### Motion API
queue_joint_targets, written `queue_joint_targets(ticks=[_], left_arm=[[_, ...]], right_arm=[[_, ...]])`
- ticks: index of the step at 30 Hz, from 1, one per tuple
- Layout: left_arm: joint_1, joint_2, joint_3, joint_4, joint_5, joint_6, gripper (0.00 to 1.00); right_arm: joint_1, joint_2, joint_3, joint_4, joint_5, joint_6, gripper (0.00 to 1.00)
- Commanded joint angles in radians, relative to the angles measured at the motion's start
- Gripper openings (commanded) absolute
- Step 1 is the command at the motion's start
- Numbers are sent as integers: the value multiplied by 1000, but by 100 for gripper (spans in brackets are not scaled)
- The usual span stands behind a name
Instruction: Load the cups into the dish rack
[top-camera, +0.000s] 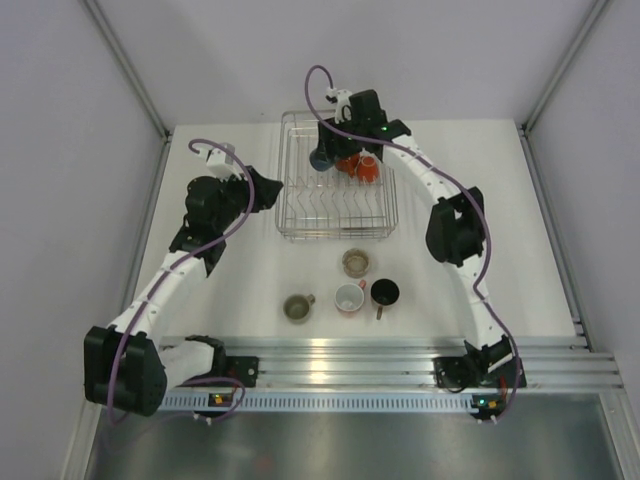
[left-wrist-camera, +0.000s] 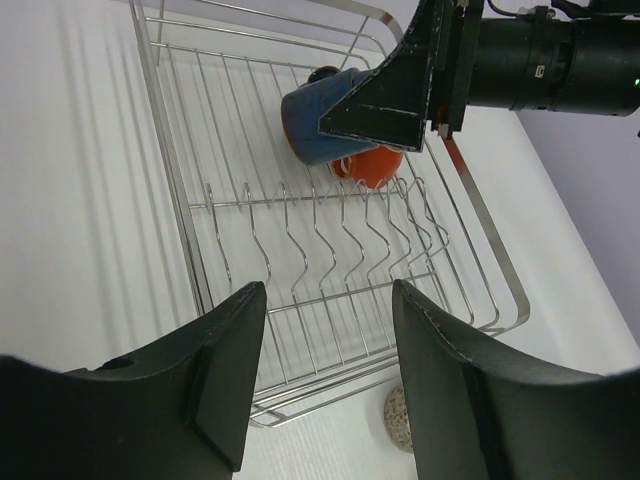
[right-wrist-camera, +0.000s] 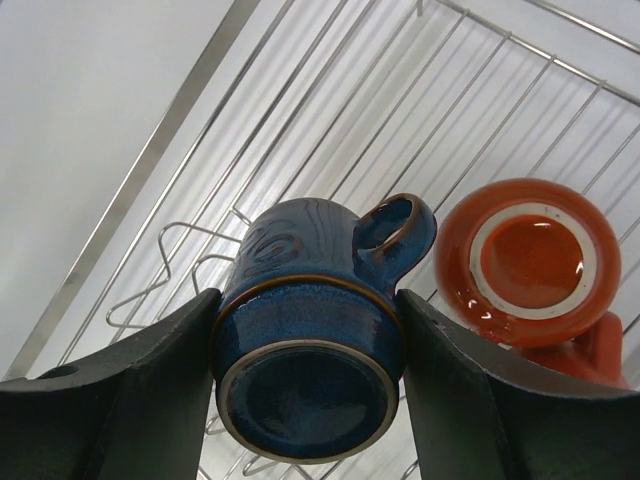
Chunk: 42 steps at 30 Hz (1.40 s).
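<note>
The dish rack (top-camera: 288, 205) stands at the table's far middle. My right gripper (top-camera: 326, 150) is over its far end, shut on the dark blue cup (top-camera: 319, 159). In the right wrist view the fingers (right-wrist-camera: 170, 370) press both sides of the blue cup (right-wrist-camera: 305, 320), base toward the camera, handle toward the orange cups. Two orange cups (top-camera: 357, 167) lie in the rack beside it; one (right-wrist-camera: 528, 260) is bottom up. My left gripper (top-camera: 272, 192) is open and empty at the rack's left side. An olive cup (top-camera: 355, 262), a beige-grey cup (top-camera: 296, 307), the pink cup (top-camera: 349, 297) and the black cup (top-camera: 384, 292) stand on the table.
The left wrist view looks between my open left gripper (left-wrist-camera: 328, 292) across the rack's prongs (left-wrist-camera: 330, 225) to the blue cup (left-wrist-camera: 305, 120), an orange cup (left-wrist-camera: 378, 166) and the right arm (left-wrist-camera: 540, 60). A speckled cup's edge (left-wrist-camera: 400, 418) shows below the rack. Walls enclose the table.
</note>
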Motion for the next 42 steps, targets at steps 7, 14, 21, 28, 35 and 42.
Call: queue_joint_targets(ticks=[7, 14, 21, 28, 35, 42], left_arm=[[6, -2, 14, 21, 11, 14, 59], [6, -6, 8, 21, 17, 12, 59], [6, -19, -1, 17, 17, 12, 59], [6, -23, -3, 15, 17, 14, 59], [6, -14, 0, 20, 18, 17, 59], [6, -5, 2, 23, 20, 15, 59]], right_arm=[[10, 29, 71, -63, 47, -66, 0], [10, 41, 103, -117, 113, -104, 0], [12, 66, 120, -156, 151, -116, 0], [10, 110, 168, -181, 162, -116, 0], [12, 145, 186, -183, 159, -147, 0], [12, 162, 191, -179, 171, -147, 9]])
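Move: The blue cup, already pinched in the right gripper, is bound for the free spot in the dish rack almost straight below that hand: about 8 cm down, 1 cm ahead and 1 cm to the right. The upturned red cup lies some 5 cm ahead and 5 cm right of the hand, 9 cm down; the orange cup about 1 cm ahead, 10 cm right, equally low. From the left hand the spot is roughly 15 cm ahead, 11 cm right and 16 cm down. The blue cup, kept in the right gripper's unchanged pinch, is lowered about 5 cm into the rack towards the free spot beside the red cup: a quick drop first, then nearly level with a small drift right, about 2 cm in all, and finally slowly forward and down again. Meanwhile the wrist tips the fingers some 10 to 15 degrees steeper, mouth of the cup downward. ##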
